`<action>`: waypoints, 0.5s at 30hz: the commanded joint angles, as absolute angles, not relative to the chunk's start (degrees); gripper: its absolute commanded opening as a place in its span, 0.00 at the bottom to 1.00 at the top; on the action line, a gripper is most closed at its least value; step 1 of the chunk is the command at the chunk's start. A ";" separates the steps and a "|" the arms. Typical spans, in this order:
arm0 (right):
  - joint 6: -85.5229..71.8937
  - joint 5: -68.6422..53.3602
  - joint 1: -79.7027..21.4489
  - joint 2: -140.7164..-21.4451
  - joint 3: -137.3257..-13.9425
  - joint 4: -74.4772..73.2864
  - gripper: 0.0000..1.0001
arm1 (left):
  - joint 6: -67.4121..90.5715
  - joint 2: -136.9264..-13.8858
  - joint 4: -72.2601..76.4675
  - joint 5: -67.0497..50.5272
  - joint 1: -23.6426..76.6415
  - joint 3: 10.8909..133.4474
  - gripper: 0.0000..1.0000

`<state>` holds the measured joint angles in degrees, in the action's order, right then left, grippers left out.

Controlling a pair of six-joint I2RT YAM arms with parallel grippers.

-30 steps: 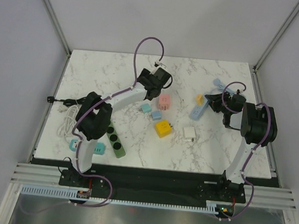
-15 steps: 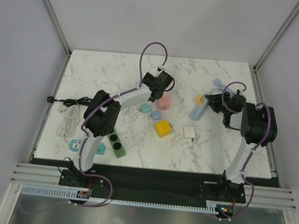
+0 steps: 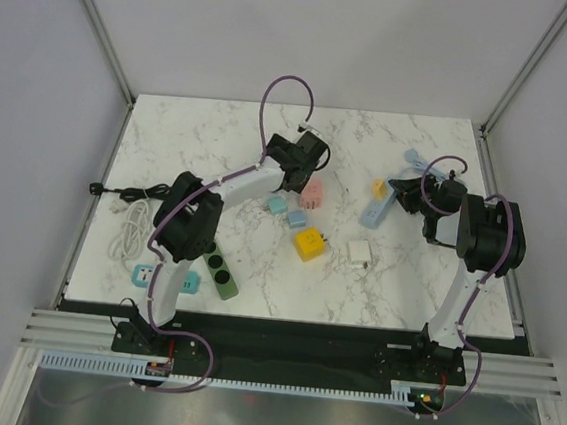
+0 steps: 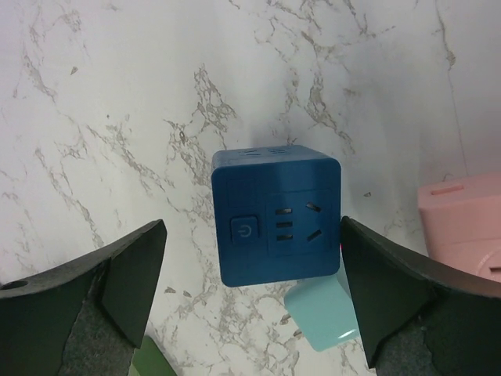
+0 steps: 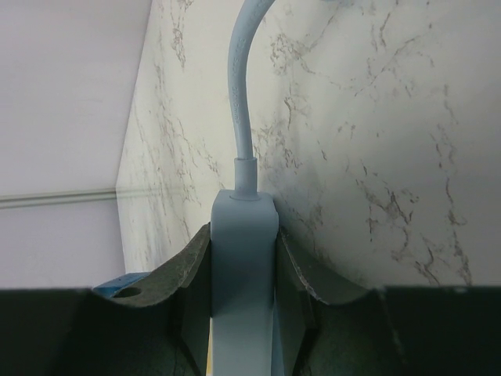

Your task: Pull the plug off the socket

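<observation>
A dark blue cube socket (image 4: 275, 215) with a power button and bare outlet holes lies on the marble. My left gripper (image 4: 249, 254) hangs over it, open wide, with one finger on each side and neither touching it. In the top view the left gripper (image 3: 302, 160) hides that cube. My right gripper (image 5: 244, 252) is shut on the cord end of a light-blue power strip (image 5: 243, 235), whose cord (image 5: 241, 86) runs away across the table. From above, that strip (image 3: 373, 212) lies beside the right gripper (image 3: 404, 196). I cannot tell which thing is the plug.
Next to the left gripper are a pink cube (image 3: 312, 191), a teal cube, a light-blue cube and a yellow cube (image 3: 310, 243). A white cube (image 3: 359, 253) and a small orange piece (image 3: 377, 187) lie mid-table. A green strip (image 3: 219, 273) and a white cable (image 3: 129, 226) lie left.
The left arm's elbow swung right, and its wrist shifted slightly near the pink cube. The right arm and the light-blue strip have not moved.
</observation>
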<state>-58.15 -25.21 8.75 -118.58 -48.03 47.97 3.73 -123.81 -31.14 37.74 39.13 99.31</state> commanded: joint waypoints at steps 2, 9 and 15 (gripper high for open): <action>-55.55 -24.17 9.40 -119.80 -48.43 50.98 0.00 | 8.87 -114.01 -30.15 33.06 39.37 99.49 0.98; -55.72 -24.70 9.32 -120.06 -48.43 51.50 0.00 | 15.29 -108.46 -23.74 9.53 39.02 98.35 0.97; -55.99 -25.31 9.32 -120.41 -48.25 52.29 0.00 | 20.21 -114.06 -16.35 -12.90 39.29 101.15 0.96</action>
<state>-58.54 -25.74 8.86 -119.11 -48.03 49.01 14.72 -110.32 -21.26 2.02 39.03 99.13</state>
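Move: Some 23 cm to the left hand's right and about 2 cm farther out sits the yellow plug, roughly 4 cm lower, on the pale strip; from the right hand it lies about 4 cm left and 2 cm back, at much the same height. The dark blue cube is about 4 cm below the left hand and 1 cm ahead; the pink plug lies 6 cm right of the left hand and 1 cm back, the teal plug 2 cm left and 5 cm back, both some 5 cm lower. Leaving the dark blue cube with its fingers already wide open, the left hand first climbs, then swings right over the pink plug towards the strip, ending about 12 cm up and 12 cm right, a little back. It rolls some 40 degrees, left side dipping, and turns clockwise as it goes. The right hand stays still and keeps the strip's cord end pinched. ##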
